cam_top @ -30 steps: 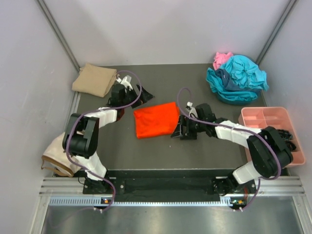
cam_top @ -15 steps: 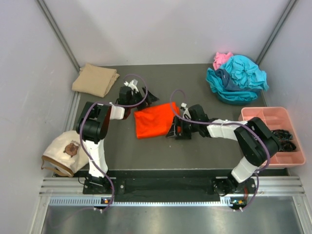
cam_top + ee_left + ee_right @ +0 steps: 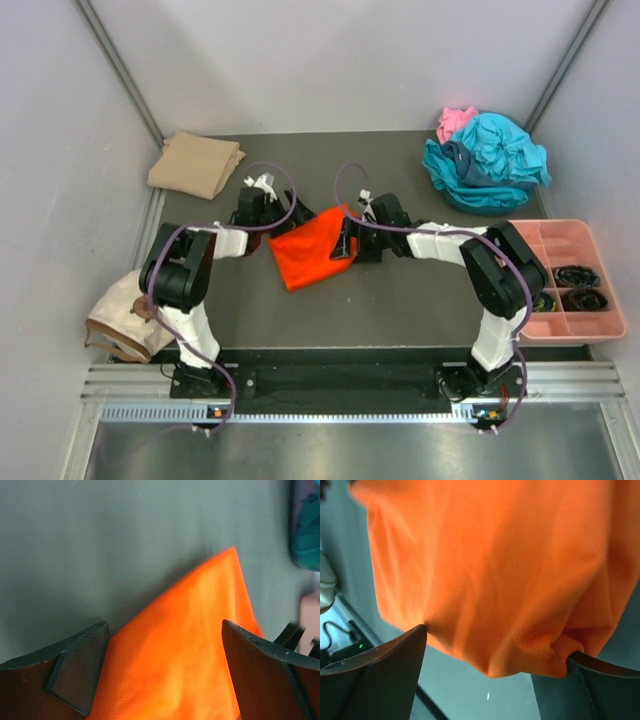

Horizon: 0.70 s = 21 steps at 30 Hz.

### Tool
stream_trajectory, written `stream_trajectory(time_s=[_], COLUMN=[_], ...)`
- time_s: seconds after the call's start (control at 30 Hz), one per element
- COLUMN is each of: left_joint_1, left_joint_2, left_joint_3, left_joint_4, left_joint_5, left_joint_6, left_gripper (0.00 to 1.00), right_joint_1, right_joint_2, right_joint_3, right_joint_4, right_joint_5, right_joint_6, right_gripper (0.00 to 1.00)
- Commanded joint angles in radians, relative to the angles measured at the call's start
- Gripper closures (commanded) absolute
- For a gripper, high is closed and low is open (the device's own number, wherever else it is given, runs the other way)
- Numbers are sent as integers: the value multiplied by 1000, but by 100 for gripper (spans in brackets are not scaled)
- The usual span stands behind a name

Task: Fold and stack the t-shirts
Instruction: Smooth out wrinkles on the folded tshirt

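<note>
The bright orange t-shirt (image 3: 310, 250) lies folded and turned askew at the middle of the table. My left gripper (image 3: 275, 215) sits at its back left edge, open wide, with orange cloth (image 3: 190, 630) lying between its fingers (image 3: 75, 670). My right gripper (image 3: 345, 235) is at the shirt's right side, open. Puckered orange cloth (image 3: 495, 555) spans the gap and touches both of its fingertips (image 3: 420, 630). A folded tan t-shirt (image 3: 195, 163) rests at the back left. Teal t-shirts (image 3: 490, 160) and a pink one (image 3: 455, 122) are heaped at the back right.
A pink compartment tray (image 3: 520, 240) stands at the right edge with dark items in its cells. A cream cap-like thing (image 3: 118, 315) sits off the table's left side. Grey walls close in on both sides. The teal heap (image 3: 306, 535) shows in the left wrist view.
Both grippers have closed in on the orange shirt, the right one moving left and toward the back. The shirt has turned and slid left, one corner now pointing back.
</note>
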<state>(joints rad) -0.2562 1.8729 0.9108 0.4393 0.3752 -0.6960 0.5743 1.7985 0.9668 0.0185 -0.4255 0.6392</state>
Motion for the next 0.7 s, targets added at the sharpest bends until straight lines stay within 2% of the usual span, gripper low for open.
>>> stream_trajectory(time_s=[0.0,0.17,0.33,0.5,0.67], left_joint_1=[-3,-38,-130,-198,-199], left_joint_2=[-95,-202,-285,-351,-385], left_joint_3=[-142,-295,-391,-438,-438], left_joint_4=[-171,-198,-221,-240,-292], left_joint_5=[-102,-139,-173,-200,-237], left_joint_6=[24,-26,-82,-123,-83], left_gripper=[1,1,1,1,1], right_joint_1=[9,-5,-28,-50,-63], right_joint_2=[84,150,219,260,233], right_joint_3=[113,233,348,414,391], right_joint_4=[-104,-175,-204,-235,-238], right_joint_5=[105,165,177,189,195], right_joint_6=[-75,-105,-124,-139,-144], right_gripper=[21,21,21,20,20])
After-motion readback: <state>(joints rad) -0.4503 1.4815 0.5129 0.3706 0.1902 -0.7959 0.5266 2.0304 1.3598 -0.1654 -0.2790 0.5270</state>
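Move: The folded t-shirt lies askew between the hands, a couple of centimetres below both. Its middle is about 8 cm back and 5 cm right of the left hand, and roughly 9 cm to the right hand's left, level with that hand. Farther off, the beige folded cloth lies about 18 cm ahead and 25 cm left of the left hand. The laundry basket is some 27 cm ahead and 35 cm right of the right hand. Swing the t-shirt round counter-clockwise with both open grippers at once, keeping their fingertips down on its opposite sides. Drag the left one back about 13 cm along its left side, bowing slightly left and then right again, while the right one pushes forward some 10 cm towards its far end, tilting a little. Stay low and leave the fingers open. ##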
